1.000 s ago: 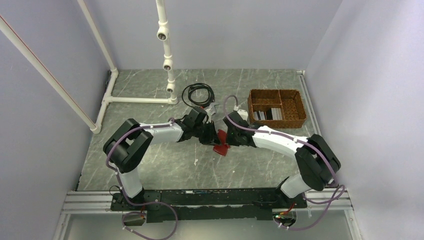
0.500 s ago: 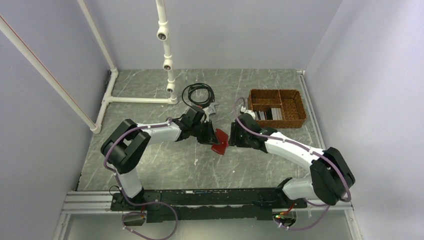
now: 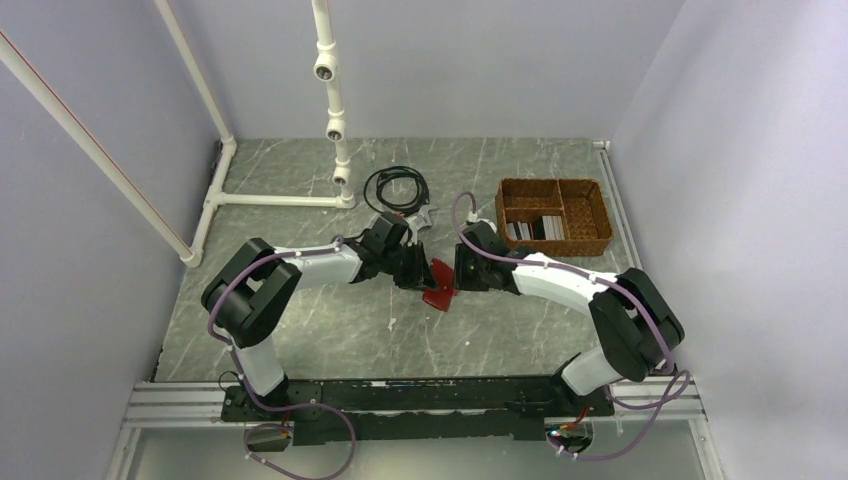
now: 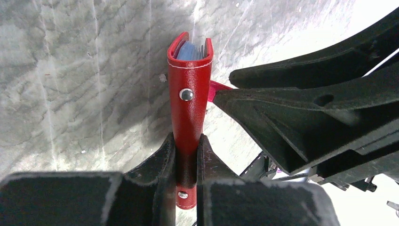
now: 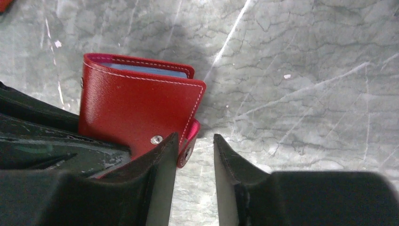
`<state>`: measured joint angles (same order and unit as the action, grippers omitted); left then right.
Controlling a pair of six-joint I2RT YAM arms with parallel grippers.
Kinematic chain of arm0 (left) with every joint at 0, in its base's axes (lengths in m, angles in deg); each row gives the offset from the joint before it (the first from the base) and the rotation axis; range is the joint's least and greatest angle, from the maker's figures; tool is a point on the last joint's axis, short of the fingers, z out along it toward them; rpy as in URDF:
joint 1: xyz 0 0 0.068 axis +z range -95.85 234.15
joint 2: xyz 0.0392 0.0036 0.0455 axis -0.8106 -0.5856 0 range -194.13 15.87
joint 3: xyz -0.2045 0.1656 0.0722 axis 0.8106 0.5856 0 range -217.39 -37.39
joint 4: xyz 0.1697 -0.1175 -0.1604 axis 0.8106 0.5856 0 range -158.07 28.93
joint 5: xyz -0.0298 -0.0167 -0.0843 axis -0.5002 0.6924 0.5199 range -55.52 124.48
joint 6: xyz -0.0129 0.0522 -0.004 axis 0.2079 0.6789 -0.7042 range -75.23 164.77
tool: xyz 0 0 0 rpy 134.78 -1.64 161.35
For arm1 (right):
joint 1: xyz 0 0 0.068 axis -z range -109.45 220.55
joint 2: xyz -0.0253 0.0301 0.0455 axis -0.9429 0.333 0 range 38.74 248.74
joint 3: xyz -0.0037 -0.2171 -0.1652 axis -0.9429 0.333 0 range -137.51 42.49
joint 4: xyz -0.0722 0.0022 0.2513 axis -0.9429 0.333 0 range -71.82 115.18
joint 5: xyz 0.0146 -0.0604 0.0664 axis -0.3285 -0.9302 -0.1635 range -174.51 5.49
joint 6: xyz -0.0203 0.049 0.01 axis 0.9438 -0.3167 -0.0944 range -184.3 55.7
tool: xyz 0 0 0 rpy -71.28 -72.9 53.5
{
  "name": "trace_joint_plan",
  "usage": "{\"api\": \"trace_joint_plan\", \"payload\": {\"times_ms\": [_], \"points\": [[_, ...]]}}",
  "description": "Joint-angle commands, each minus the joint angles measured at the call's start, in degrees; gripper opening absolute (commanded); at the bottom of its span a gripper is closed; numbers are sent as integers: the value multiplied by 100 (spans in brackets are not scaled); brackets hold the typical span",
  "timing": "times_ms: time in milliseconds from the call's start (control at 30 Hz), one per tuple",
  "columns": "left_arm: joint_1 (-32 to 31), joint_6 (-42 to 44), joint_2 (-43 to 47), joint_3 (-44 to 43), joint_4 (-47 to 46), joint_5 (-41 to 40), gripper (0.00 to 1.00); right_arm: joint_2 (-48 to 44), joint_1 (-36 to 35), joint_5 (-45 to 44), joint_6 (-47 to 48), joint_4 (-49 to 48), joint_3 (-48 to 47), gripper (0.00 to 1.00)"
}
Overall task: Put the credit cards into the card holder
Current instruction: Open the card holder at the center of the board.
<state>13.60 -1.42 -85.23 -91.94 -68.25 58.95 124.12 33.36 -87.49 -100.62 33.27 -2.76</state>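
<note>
The card holder (image 3: 438, 284) is a dark-red leather wallet, folded, standing on edge on the grey table between both arms. My left gripper (image 4: 187, 150) is shut on its folded end, a snap stud showing on its side (image 4: 188, 101). Pale blue plastic sleeves (image 4: 189, 50) show inside its far end, also in the right wrist view (image 5: 141, 68). My right gripper (image 5: 195, 150) is open right beside the wallet (image 5: 136, 110), its left finger against the red snap tab (image 5: 189, 141). Cards lie in the wicker basket.
A brown wicker divided basket (image 3: 556, 190) stands at the back right. A coiled black cable (image 3: 396, 187) with a metal clip lies behind the grippers. White pipe frames (image 3: 333, 110) rise at the back left.
My right arm pulled back to the right and then came back in, closing on the wallet's snap-tab side. The left gripper kept hold of the wallet, which tilted slightly.
</note>
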Motion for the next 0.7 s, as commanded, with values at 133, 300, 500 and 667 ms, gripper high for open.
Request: {"api": "trace_joint_plan", "payload": {"times_ms": [133, 300, 500, 667], "points": [[48, -38, -122, -61, -389, 526, 14, -411, 59, -390, -143, 225, 135, 0], [6, 815, -672, -1010, 1340, 23, 84, -1630, 609, 695, -18, 184, 668, 0], [-47, 730, -529, -1047, 850, 323, 93, -2546, 941, 1842, -120, -101, 1004, 0], [-334, 720, -727, -1401, 1006, 132, 99, -2594, 1065, 1855, -153, -15, 955, 0]]}}
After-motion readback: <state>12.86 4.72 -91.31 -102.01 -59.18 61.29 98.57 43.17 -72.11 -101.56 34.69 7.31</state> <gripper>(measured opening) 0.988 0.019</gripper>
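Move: Between the left fingers already is the red card holder, its middle about 2 cm to the right of the left hand point and 2 cm lower; the wrench lies about 10 cm ahead and 6 cm left of that hand. The holder's loose strap end sits between the right hand's half-open fingers, within 1 cm, with the holder's middle 4 cm to their left. From the right hand the wicker basket is some 15 cm ahead and 19 cm right. Pinching shut on the strap end, the right fingers take hold, then pull it to the right and up, ending about 7 cm higher, 3 cm right and 3 cm back, the hand's left side rolling up nearly 20 degrees. The left fingers spread wide and let go of the card holder, that hand easing only some 1.5 cm to the right. ##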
